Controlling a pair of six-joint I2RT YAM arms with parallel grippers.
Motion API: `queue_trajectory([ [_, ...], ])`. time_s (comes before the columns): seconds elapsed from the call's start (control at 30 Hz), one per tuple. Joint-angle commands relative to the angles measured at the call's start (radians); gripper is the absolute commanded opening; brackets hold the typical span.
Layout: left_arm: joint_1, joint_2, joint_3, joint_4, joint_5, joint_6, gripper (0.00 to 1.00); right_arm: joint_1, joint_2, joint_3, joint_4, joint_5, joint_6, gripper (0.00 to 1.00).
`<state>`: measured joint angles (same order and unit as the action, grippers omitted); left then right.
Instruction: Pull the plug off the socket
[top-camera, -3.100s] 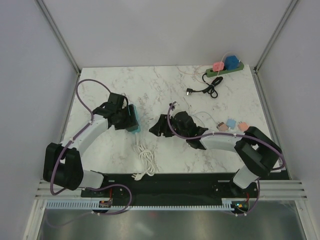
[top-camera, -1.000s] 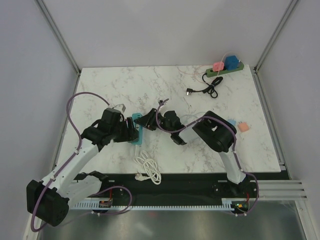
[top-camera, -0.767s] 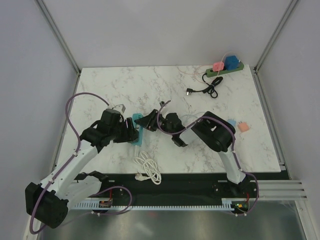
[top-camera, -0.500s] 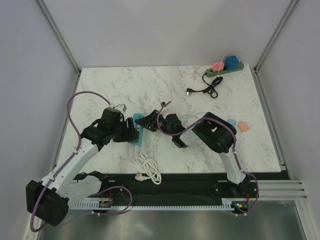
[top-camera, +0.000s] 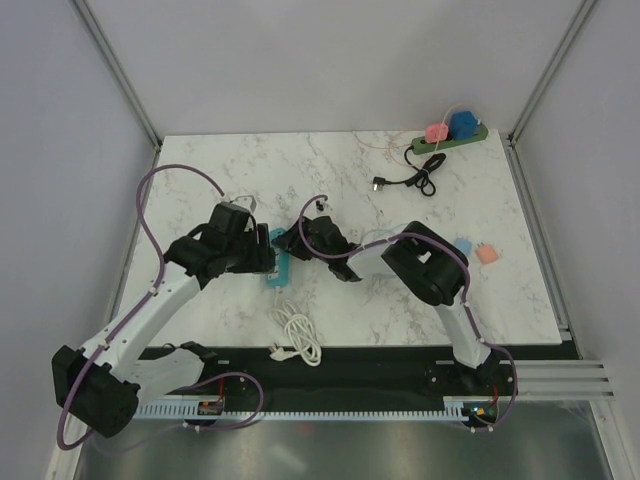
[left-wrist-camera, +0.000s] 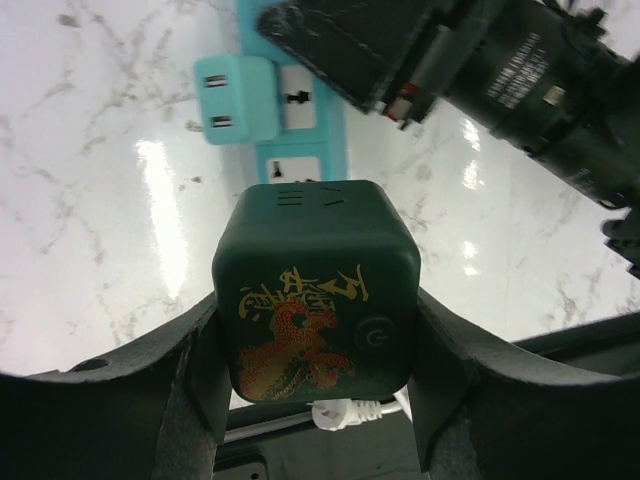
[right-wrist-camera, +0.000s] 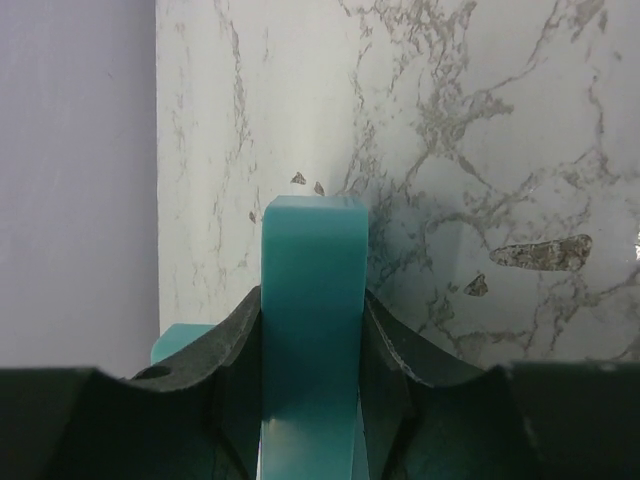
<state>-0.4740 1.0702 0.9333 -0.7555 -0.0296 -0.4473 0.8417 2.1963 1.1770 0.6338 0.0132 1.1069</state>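
A dark green cube plug (left-wrist-camera: 315, 300) with a gold and red dragon print sits between my left gripper's fingers (left-wrist-camera: 205, 350). My left gripper (top-camera: 257, 251) is shut on it. The plug stands over the near part of the teal socket strip (left-wrist-camera: 300, 100), held up clear of it. A teal adapter (left-wrist-camera: 235, 98) is plugged in on the strip's left side. My right gripper (right-wrist-camera: 312, 330) is shut on the far end of the strip (right-wrist-camera: 312, 290), one finger on its socket face, the other on its underside. From above, both grippers meet at the strip (top-camera: 279, 268).
A white coiled cable (top-camera: 295, 335) lies near the front edge, below the strip. A green power strip (top-camera: 450, 138) with pink and blue plugs lies at the far right corner, with a black cable (top-camera: 415, 180) in front of it. Small pink and blue adapters (top-camera: 478, 250) lie at the right.
My left gripper, with the plug in it, has shifted a little up and toward the near side. My right gripper has moved left and down and closed on the strip. My left gripper is still shut on the plug.
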Motion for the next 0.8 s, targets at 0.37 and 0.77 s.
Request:
queue_trajectory([
  [0.37, 0.320, 0.149, 0.016, 0.022, -0.063, -0.142, 0.02, -0.075, 0.092, -0.269, 0.434, -0.168, -0.036, 0.00],
  [0.77, 0.353, 0.431, 0.134, 0.091, -0.023, -0.111, 0.15, -0.064, 0.097, -0.284, 0.484, -0.206, -0.082, 0.00],
])
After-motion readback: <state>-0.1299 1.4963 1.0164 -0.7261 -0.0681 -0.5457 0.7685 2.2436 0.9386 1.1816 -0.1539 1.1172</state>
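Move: The left hand already holds the dark green plug clear of the teal socket, whose middle lies about 5 cm ahead, 3 cm to its right and some 12 cm below. The open table it heads over is roughly 6 cm ahead, 9 cm left and 14 cm below; the white cord coil is about 17 cm back and 7 cm right. From the right hand, gripping the socket's far end, the socket's middle is some 4 cm back, 2 cm left and 2 cm below, that open table 3 cm back, 14 cm left and 3 cm below. Keeping its grip on the green plug, the left hand swings it left away from the socket by about 9 cm, then sinks some 8 cm towards the bare table, easing forward all the while and turning counter-clockwise about 25 degrees as the fingers tip to point more steeply down. The right hand keeps its hold on the socket's far end and draws it about 3 cm the other way, to the right, rising slightly and rolling its left side up a little. ##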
